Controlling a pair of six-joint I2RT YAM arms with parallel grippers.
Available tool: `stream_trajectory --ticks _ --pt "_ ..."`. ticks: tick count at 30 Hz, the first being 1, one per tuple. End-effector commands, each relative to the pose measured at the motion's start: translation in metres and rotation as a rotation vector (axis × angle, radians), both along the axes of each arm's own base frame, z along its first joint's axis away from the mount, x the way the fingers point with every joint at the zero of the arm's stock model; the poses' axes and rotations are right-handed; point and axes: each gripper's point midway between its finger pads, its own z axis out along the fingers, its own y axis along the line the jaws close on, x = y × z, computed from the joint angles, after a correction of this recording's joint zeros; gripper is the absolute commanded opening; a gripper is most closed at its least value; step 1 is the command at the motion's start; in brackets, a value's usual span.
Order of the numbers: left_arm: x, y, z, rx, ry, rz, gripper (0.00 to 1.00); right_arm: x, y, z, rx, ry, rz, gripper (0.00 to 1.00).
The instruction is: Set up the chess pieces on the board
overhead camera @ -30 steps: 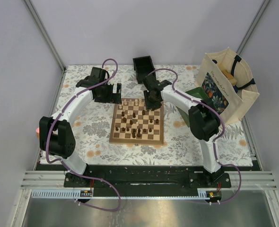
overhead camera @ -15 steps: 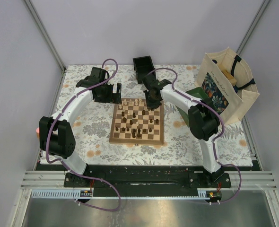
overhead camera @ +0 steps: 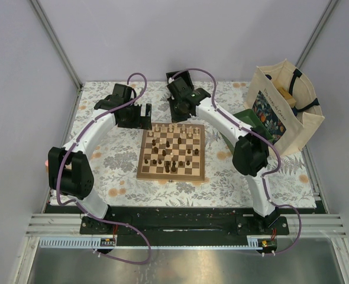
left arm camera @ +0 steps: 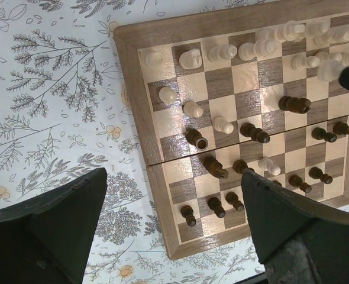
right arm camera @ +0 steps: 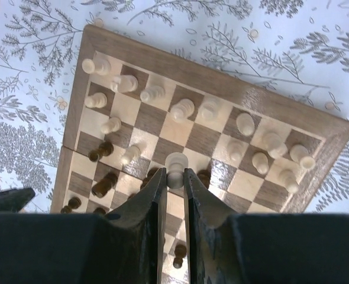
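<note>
The board [overhead camera: 141,172] lies mid-table with pale and dark chess pieces [overhead camera: 167,155] scattered over it; pale ones [left arm camera: 222,53] stand mostly along its far rows. My right gripper [overhead camera: 178,110] hangs above the board's far edge. In the right wrist view it [right arm camera: 174,174] is shut on a pale cream piece [right arm camera: 175,162], held clear above the board [right arm camera: 222,83]. My left gripper [overhead camera: 140,117] hovers off the far-left corner, open [left arm camera: 173,177] and empty above the board's left edge [left arm camera: 136,89].
A green tray [overhead camera: 246,117] and a cream tote bag [overhead camera: 284,109] stand to the right of the board. A small black box [overhead camera: 174,77] sits at the back, mostly behind the right arm. Flowered cloth covers the table.
My right gripper has shut on a pale piece and pulled up and back from the board's far rows toward the black box. The left arm has not moved.
</note>
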Motion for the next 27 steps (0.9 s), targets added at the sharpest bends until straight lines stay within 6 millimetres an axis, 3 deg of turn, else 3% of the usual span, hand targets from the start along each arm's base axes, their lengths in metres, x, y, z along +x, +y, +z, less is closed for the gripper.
stream_trajectory --ticks 1,18,27 --pt "0.006 0.004 0.021 0.004 -0.088 0.007 0.99 -0.001 0.011 -0.019 -0.048 0.034 0.033 0.21" --pt "0.005 0.007 0.020 0.012 -0.082 0.013 0.99 0.002 0.010 -0.058 -0.128 0.077 0.030 0.22" --pt "0.005 0.007 0.020 0.014 -0.085 0.011 0.99 0.005 0.009 -0.065 -0.147 0.076 0.025 0.23"
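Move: The dark square that the white pawn in the right fingers is taken to lies almost straight below that hand, some 9 cm down. The tall white piece stands about 4 cm ahead of the square, a placed white pawn 4 cm to its right. A dark piece stands some 4 cm nearer and 2 cm right of it, another white pawn 6 cm left and 3 cm nearer. From the left hand the square is about 16 cm right, 3 cm ahead. Keeping its pinch on the white pawn, the right hand drifts barely a centimetre left, then lowers it about 8 cm towards the dark square in front of the tall white piece, fast at first and easing off near the board. On the way the fingers tilt some 10 degrees nearer to vertical and stay shut on the pawn. ##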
